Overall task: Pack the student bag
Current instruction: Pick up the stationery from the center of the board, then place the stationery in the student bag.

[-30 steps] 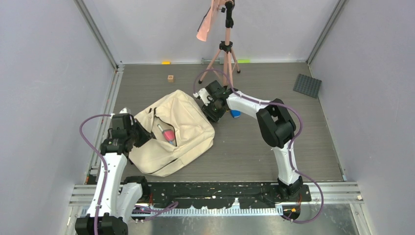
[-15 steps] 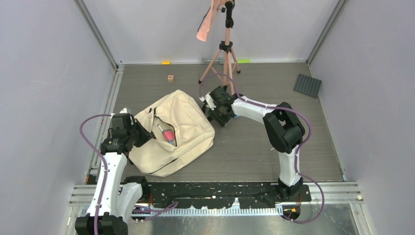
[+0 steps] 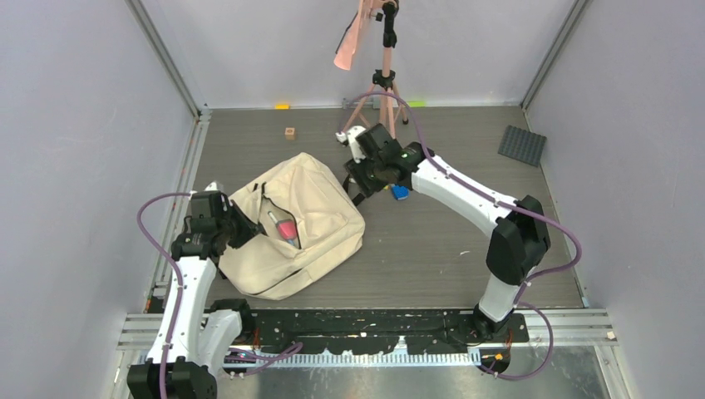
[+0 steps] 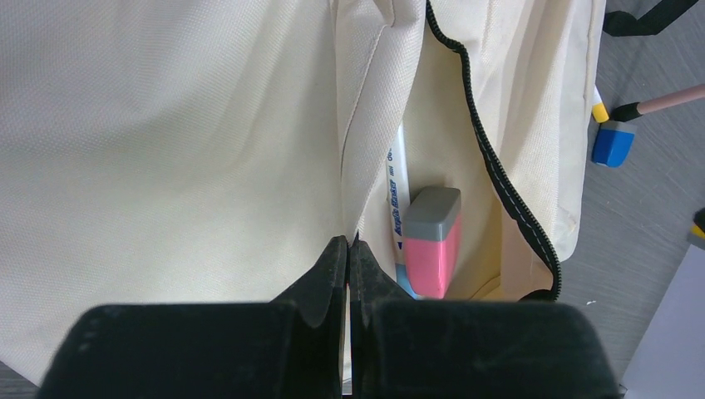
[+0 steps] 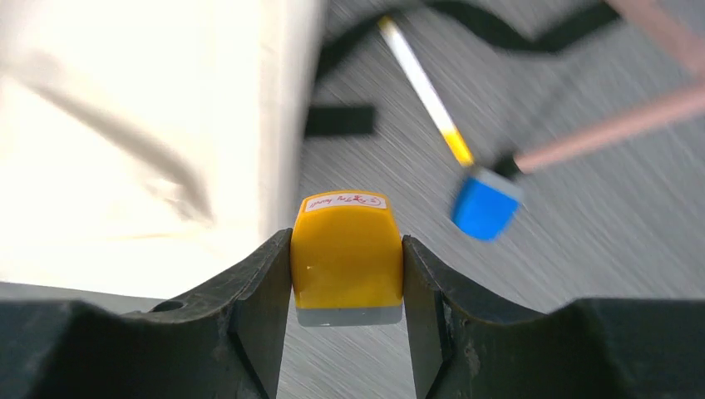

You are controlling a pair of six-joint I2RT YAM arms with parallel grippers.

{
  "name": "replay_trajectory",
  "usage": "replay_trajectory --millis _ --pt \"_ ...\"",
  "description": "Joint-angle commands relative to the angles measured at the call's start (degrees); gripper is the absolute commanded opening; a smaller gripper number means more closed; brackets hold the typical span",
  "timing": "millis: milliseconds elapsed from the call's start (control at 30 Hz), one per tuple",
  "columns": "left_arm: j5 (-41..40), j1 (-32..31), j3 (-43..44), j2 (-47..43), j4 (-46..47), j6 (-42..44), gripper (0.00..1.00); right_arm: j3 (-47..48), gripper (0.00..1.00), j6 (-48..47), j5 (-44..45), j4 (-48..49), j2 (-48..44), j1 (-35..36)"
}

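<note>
The student bag [image 3: 291,224] lies left of centre, a cream canvas pack with its black zip open. My left gripper [image 4: 349,245] is shut on the canvas edge of that opening [image 4: 366,166], holding it up. Inside rest a pink eraser [image 4: 431,241] and a white marker [image 4: 397,187]. My right gripper [image 5: 347,241] is shut on a yellow eraser [image 5: 347,258] with a grey base, hanging over the table just past the bag's far right corner [image 3: 366,176]. The bag's side [image 5: 125,125] fills the left of the right wrist view.
A blue eraser [image 3: 400,192] and a yellow-capped marker [image 5: 424,83] lie on the table by the right gripper, near black straps [image 5: 499,25]. A pink tripod [image 3: 382,91] stands behind them. A wooden cube [image 3: 290,132] and a dark studded plate [image 3: 522,145] sit farther off.
The right arm has stretched out, its elbow swinging right, and its gripper with the yellow eraser has shifted slightly away from the bases. The left arm and the bag have not moved.
</note>
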Motion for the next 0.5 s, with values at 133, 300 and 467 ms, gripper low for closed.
replay_trajectory --millis 133,300,467 --pt "0.70 0.31 1.50 0.10 4.02 0.85 0.00 17.62 0.26 9.88 -9.40 -0.55 7.13 13.05" --pt "0.78 0.31 1.86 0.47 4.24 1.09 0.00 29.59 0.26 13.15 -15.61 -2.57 14.96 17.68" --pt "1.59 0.28 2.04 0.85 4.59 1.10 0.00 34.53 0.26 15.38 -19.02 -4.21 19.47 20.21"
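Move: My right hand already holds the yellow eraser aloft. The bag's opening lies some 27 cm to its left, 8 cm back and 8 cm below. The pink eraser inside is about 26 cm left, 10 cm back, 9 cm below. Down on the board, the blue eraser is roughly 5 cm ahead and 9 cm right, the yellow pen some 9 cm ahead and 1 cm right. From my left hand, the opening's middle is about 6 cm right, 4 cm ahead, slightly below. I sweep my right hand fast to the left, about 22 cm, drawing back some 10 cm as well, towards the bag's opening; I rise about 6 cm over the bag's side and just begin to sink. On the way I swing the wrist counter-clockwise with its left side lifting, so the fingers come to point left and down, still gripping the yellow eraser. My left hand keeps its pinch on the fabric beside the opening. ##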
